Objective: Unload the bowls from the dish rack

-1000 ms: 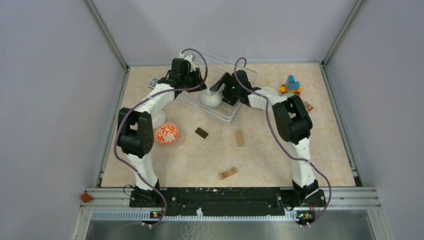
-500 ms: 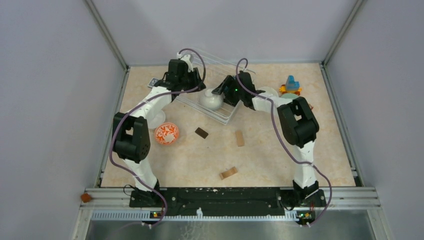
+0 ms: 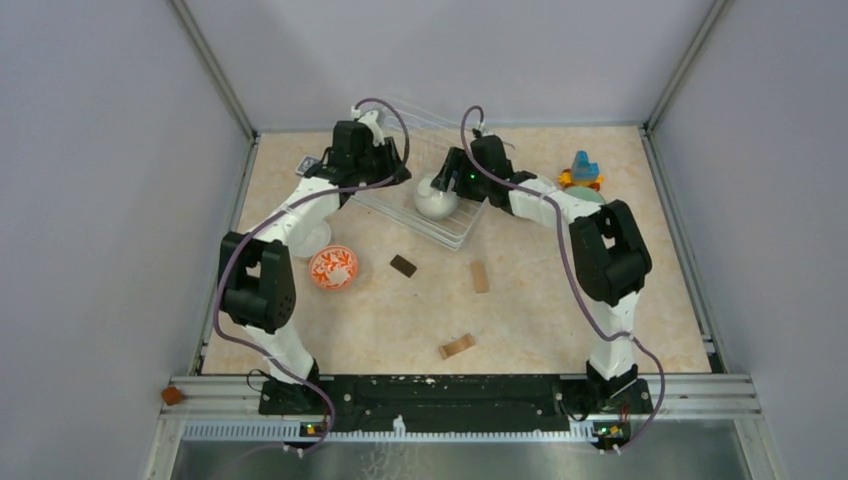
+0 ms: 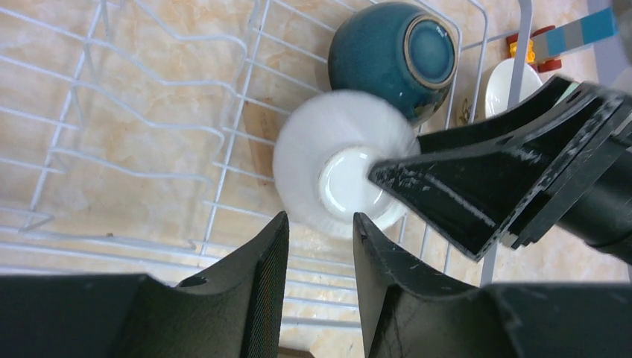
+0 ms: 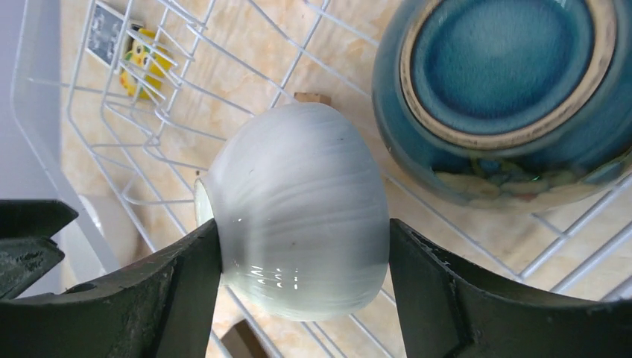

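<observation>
The dish rack of thin white wire sits at the back middle of the table. In it a white bowl lies on its side beside an upturned dark blue bowl. My right gripper is shut on the white bowl, one finger on its foot and one on its rim side. My left gripper hovers over the rack wires just short of that bowl, jaws apart with nothing between them. An orange-patterned bowl and a white bowl stand on the table at the left.
Three small wooden blocks lie on the table in front of the rack. A colourful toy and another white bowl are right of the rack. A small card lies at the back left.
My right gripper has narrowed from wide open until its fingers touch both sides of the white bowl, and the arm has shifted a little. The left arm has risen slightly.
</observation>
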Controlling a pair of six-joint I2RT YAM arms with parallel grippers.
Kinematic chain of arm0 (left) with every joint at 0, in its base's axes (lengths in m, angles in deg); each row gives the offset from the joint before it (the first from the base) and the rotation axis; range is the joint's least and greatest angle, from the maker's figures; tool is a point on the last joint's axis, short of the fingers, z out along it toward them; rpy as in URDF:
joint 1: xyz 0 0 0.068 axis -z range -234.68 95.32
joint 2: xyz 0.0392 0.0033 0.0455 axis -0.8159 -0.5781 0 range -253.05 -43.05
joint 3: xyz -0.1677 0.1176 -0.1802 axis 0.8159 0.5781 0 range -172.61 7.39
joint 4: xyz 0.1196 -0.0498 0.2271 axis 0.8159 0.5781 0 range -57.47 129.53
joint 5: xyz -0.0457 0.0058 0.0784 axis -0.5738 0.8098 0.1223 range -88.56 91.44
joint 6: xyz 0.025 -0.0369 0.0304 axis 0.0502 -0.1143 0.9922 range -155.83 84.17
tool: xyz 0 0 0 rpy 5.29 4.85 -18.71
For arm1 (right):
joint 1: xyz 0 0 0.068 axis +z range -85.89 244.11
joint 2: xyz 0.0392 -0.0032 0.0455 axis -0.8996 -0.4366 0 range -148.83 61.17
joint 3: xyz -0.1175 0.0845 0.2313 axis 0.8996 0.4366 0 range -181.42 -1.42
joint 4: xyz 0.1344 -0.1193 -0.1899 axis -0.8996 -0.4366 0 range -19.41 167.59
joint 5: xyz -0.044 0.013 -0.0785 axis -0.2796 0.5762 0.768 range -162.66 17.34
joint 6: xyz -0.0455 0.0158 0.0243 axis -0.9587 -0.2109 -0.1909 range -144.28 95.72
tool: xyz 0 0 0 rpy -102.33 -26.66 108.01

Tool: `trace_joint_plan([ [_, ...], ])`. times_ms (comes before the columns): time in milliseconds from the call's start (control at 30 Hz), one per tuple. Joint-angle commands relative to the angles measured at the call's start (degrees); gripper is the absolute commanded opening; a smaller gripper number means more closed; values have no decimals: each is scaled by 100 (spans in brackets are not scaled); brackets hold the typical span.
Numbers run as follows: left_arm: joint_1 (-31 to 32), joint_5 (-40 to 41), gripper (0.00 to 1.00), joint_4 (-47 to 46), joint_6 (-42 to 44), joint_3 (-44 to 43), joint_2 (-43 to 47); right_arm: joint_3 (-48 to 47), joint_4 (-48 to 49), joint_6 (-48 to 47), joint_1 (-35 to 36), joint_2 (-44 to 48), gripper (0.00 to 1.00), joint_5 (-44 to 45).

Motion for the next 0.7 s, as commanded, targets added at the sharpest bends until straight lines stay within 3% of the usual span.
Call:
trace_joint_plan([
  [0,-19,-84,42,-205,-127,431,591,-576,-393,-1274,96,687,49,781],
  [133,-19,28,42,-507,-263,1037,1091,-688,-562,-2007,244,820,49,1201],
  [400,-19,316,44,-634,-295,1893,2133,-674,-612,-2518,316,1088,49,1201],
  [667,-27,492,44,-274,-95,2090,2683,-983,-1250,-4199,967,787,55,2529],
])
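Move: The right hand already grips the white bowl, its middle about level, 2 cm left and 2 cm below the hand point, over the rack. The blue bowl sits some 6 cm ahead, 5 cm right and 6 cm lower; the cream bowl on the table is roughly 4 cm ahead, 21 cm right and 9 cm lower. From the empty left hand the white bowl lies about 1 cm ahead, 7 cm right and 9 cm down. Right hand lifts the gripped white bowl about 5 cm and rightward, rolling left-side-down; left hand backs off 8 cm. ##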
